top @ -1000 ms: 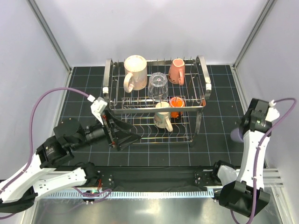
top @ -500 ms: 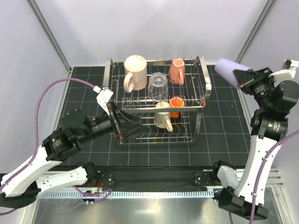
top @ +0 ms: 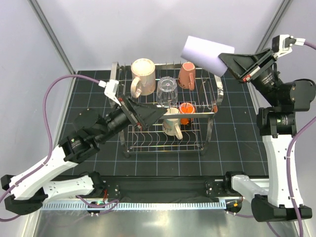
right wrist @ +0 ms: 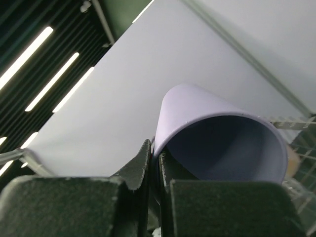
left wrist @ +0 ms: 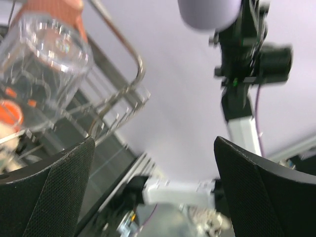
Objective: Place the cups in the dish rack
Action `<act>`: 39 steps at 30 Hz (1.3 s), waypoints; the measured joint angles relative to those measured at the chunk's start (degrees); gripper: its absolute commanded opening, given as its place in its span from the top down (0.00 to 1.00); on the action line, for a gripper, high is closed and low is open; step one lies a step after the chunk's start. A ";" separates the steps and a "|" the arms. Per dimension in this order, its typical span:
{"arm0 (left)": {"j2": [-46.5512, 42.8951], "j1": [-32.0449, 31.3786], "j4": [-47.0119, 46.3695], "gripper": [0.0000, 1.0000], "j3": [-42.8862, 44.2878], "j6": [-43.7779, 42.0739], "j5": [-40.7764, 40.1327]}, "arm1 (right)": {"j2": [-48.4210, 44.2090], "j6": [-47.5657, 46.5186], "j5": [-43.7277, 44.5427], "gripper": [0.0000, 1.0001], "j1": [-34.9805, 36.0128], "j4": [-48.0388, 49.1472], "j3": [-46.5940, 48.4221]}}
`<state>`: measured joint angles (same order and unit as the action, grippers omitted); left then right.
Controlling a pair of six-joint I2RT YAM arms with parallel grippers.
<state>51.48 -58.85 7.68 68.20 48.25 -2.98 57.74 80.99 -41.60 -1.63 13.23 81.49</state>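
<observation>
My right gripper (top: pixel 228 64) is shut on the rim of the lavender tumbler (top: pixel 203 54), held high above the right end of the chrome dish rack (top: pixel 213 79); the rim pinch shows in the right wrist view (right wrist: pixel 217 133). The rack's upper tier holds the beige-pink mug (top: pixel 142 75), the clear glass tumbler (top: pixel 167 90) and the salmon-pink mug (top: pixel 186 75). The lower tier holds the cream mug (top: pixel 172 123) and the small orange cup (top: pixel 186 111). My left gripper (top: pixel 157 115) is open and empty at the rack's left front, near the glass tumbler (left wrist: pixel 42 64).
The rack stands on a black gridded mat (top: pixel 232 128). White walls and frame posts (top: pixel 52 37) close in the back and sides. A black strip (top: pixel 163 185) runs along the near edge between the arm bases.
My right arm has lifted the lavender tumbler from low at the right side up and leftward to above the rack's right end. My left gripper has risen and moved right toward the rack.
</observation>
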 measured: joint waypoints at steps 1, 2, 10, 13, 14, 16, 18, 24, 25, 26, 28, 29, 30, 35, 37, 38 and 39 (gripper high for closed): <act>0.66 0.02 -2.36 0.00 0.00 0.83 -1.18 | 0.04 1.27 0.00 0.96 1.77 1.05 0.13; 1.44 0.00 -4.76 0.00 0.00 1.33 -2.21 | -0.04 2.54 0.00 0.96 3.52 2.05 0.15; 8.31 -2.80 -26.25 0.00 -3.74 3.78 -7.10 | -4.61 8.11 0.04 0.96 8.70 6.25 -1.49; 11.69 -5.05 -31.71 0.00 -3.72 2.56 -8.02 | -6.34 8.96 0.02 0.96 9.11 6.73 -1.66; 12.57 -5.46 -33.18 0.00 -3.67 2.12 -8.00 | -6.97 9.03 0.00 0.96 9.18 6.67 -1.84; 14.56 -6.64 -36.85 0.00 -3.63 0.96 -7.93 | -8.13 9.11 0.00 0.96 9.18 6.67 -2.43; 15.91 -7.87 -40.09 0.00 -3.63 -0.81 -7.91 | -9.33 9.16 -0.07 0.96 9.18 6.69 -3.04; 15.19 -10.75 -48.89 0.00 -5.31 -5.70 -6.47 | -9.03 8.68 -0.22 0.96 9.29 5.92 -2.99; 14.80 -10.93 -50.16 0.00 -5.79 -6.54 -6.03 | -8.74 8.44 -0.20 0.96 9.31 5.46 -2.97; 14.49 -11.04 -51.19 0.00 -6.10 -7.13 -5.64 | -8.52 8.22 -0.20 0.96 9.31 4.94 -2.97; 14.23 -11.26 -52.57 0.00 -6.23 -8.35 -4.87 | -8.20 7.87 -0.15 0.96 9.40 4.24 -2.97; 14.23 -11.32 -53.37 0.00 -6.23 -8.96 -4.66 | -8.20 7.76 -0.11 0.96 9.40 4.00 -2.97; 14.23 -11.43 -53.99 0.00 -6.23 -9.68 -4.42 | -8.20 7.65 -0.07 0.96 9.40 3.78 -2.97; 15.37 -12.11 -56.57 0.00 -5.49 -12.68 -4.26 | -8.37 7.34 0.42 0.96 9.53 2.95 -3.32; 16.50 -12.31 -58.71 0.00 -5.20 -13.49 -4.48 | -8.68 7.26 0.42 0.96 9.64 2.86 -3.54; 17.31 -12.31 -59.91 0.00 -5.05 -14.01 -4.55 | -8.87 7.28 0.42 0.96 9.75 2.93 -3.74; 18.18 -12.33 -61.00 0.00 -4.74 -14.29 -4.68 | -9.03 7.26 0.44 0.96 9.86 2.99 -4.02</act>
<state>69.67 -71.18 -53.32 63.46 33.95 -7.66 48.71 88.25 -41.17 8.23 16.23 77.47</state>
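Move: The left hand, open and empty, goes for the lavender cup, which lies about 13 cm to its right, 10 cm ahead and some 14 cm above. In the rack's upper tier below, the glass cup stands roughly 13 cm ahead, 5 cm right and 11 cm down, and the pink mug 18 cm ahead, 12 cm right and 11 cm down. The right hand already pinches the lavender cup by its rim, the cup's middle about 5 cm left, 2 cm ahead and 1 cm up. Still pinching the lavender cup, the right hand draws it back about 11 cm over the rack, easing forward a little at the end, with a slight rise and drift left, and turns some 15 degrees counter-clockwise. The left hand, fingers wide open, climbs nearly 10 cm and works about 7 cm to the right towards the cup's closed end, edging forward first and then back, while its fingers tip upward; it doesn't touch the cup yet. ##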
